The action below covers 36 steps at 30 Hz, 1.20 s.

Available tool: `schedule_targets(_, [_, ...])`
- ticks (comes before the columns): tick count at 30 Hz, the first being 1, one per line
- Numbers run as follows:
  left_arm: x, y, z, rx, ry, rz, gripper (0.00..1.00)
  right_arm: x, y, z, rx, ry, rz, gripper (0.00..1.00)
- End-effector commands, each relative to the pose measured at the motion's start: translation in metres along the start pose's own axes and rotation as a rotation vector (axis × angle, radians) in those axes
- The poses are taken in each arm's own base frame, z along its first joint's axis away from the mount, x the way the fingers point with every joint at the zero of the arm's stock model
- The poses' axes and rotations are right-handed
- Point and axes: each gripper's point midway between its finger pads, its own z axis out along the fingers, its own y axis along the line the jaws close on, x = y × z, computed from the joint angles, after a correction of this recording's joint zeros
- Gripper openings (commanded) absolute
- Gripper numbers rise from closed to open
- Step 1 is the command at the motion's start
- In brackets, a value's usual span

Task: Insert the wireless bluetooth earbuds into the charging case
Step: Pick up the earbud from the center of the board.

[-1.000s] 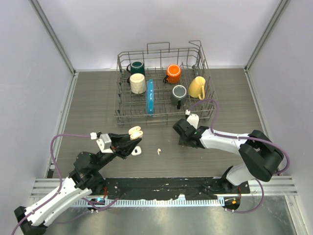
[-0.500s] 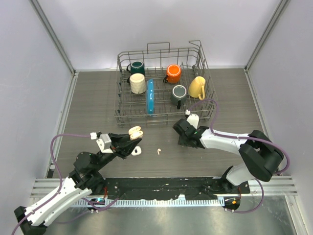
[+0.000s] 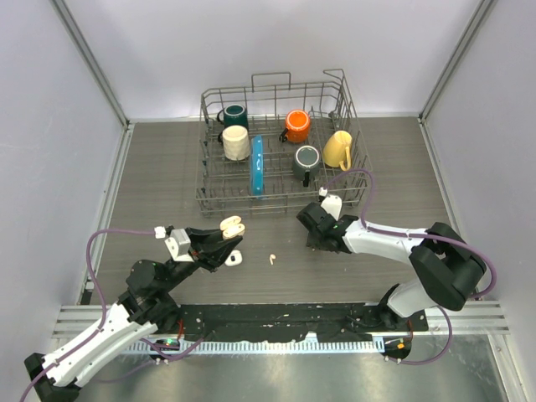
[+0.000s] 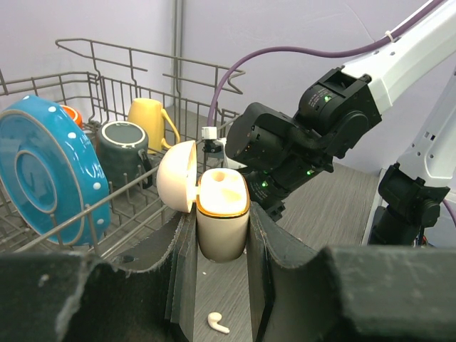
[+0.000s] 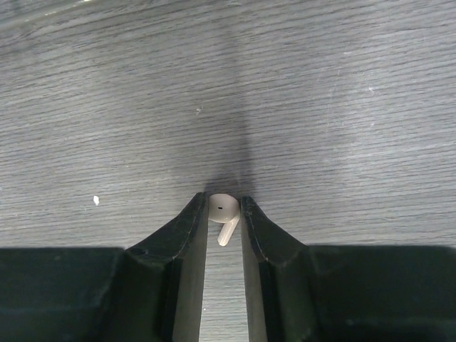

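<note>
My left gripper [image 3: 228,244] [image 4: 221,222] is shut on the cream charging case [image 4: 221,221] [image 3: 232,226], held off the table with its lid [image 4: 178,176] hinged open to the left. One white earbud [image 4: 218,323] lies on the table below and between the left fingers. This same loose earbud [image 3: 271,259] lies on the wood between the two arms. My right gripper [image 3: 311,236] [image 5: 224,208] is low on the table, just in front of the rack. It is shut on an earbud [image 5: 221,205], whose stem points back between the fingers.
A wire dish rack [image 3: 201,151] stands behind both grippers. It holds a blue plate [image 3: 257,165] and teal [image 3: 235,115], cream [image 3: 236,142], orange [image 3: 297,126], grey [image 3: 306,159] and yellow [image 3: 337,149] mugs. Walls close in left, right and back.
</note>
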Motion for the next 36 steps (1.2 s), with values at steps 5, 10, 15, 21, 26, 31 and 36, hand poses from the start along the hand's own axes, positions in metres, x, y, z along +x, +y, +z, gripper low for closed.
schedule_targets(5, [-0.012, -0.002, 0.003, 0.007, -0.042, -0.009, 0.00, -0.023, 0.010, -0.019, -0.079, -0.078, -0.022, 0.07])
schedule_targets(10, [-0.012, -0.002, 0.006, 0.005, -0.046, -0.015, 0.00, -0.052, 0.037, -0.066, -0.245, -0.227, -0.022, 0.01])
schedule_targets(15, [-0.014, 0.002, 0.013, -0.013, -0.063, -0.029, 0.00, -0.086, 0.061, -0.131, -0.370, -0.468, -0.005, 0.01])
schedule_targets(21, [-0.014, 0.001, 0.022, -0.007, -0.062, -0.047, 0.00, -0.104, 0.085, -0.202, -0.489, -0.638, -0.037, 0.01])
schedule_targets(26, [-0.014, -0.002, 0.029, 0.013, -0.057, -0.055, 0.00, -0.112, 0.106, -0.252, -0.588, -0.745, -0.032, 0.01])
schedule_targets(31, [-0.011, -0.007, 0.034, 0.051, -0.040, -0.045, 0.00, -0.104, 0.127, -0.287, -0.673, -0.811, -0.058, 0.01])
schedule_targets(36, [-0.011, -0.012, 0.038, 0.080, -0.027, -0.030, 0.00, -0.103, 0.143, -0.301, -0.741, -0.840, -0.039, 0.01])
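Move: Pinched already in the right fingers, down at the board, is one earbud; the open charging case it goes to is held in the left gripper, about 20 cm to the right hand's left, 8 cm back and 25 cm up. A loose earbud lies 11 cm left and 4 cm back of the right hand, and a closed white case 22 cm left, 5 cm back, both at its height. From the left hand the pinched earbud is 20 cm right, 9 cm ahead, 25 cm down. Lifting the pinched earbud clear of the board, the right hand climbs about 28 cm, first almost straight up, then also swinging left and somewhat back towards the open case, while its wrist tips the fingers up by some 50 degrees and turns counter-clockwise; the grip stays shut. Shortly after the lift begins, the left hand eases the case rightward by 3 cm, sinking and edging forward a little. ##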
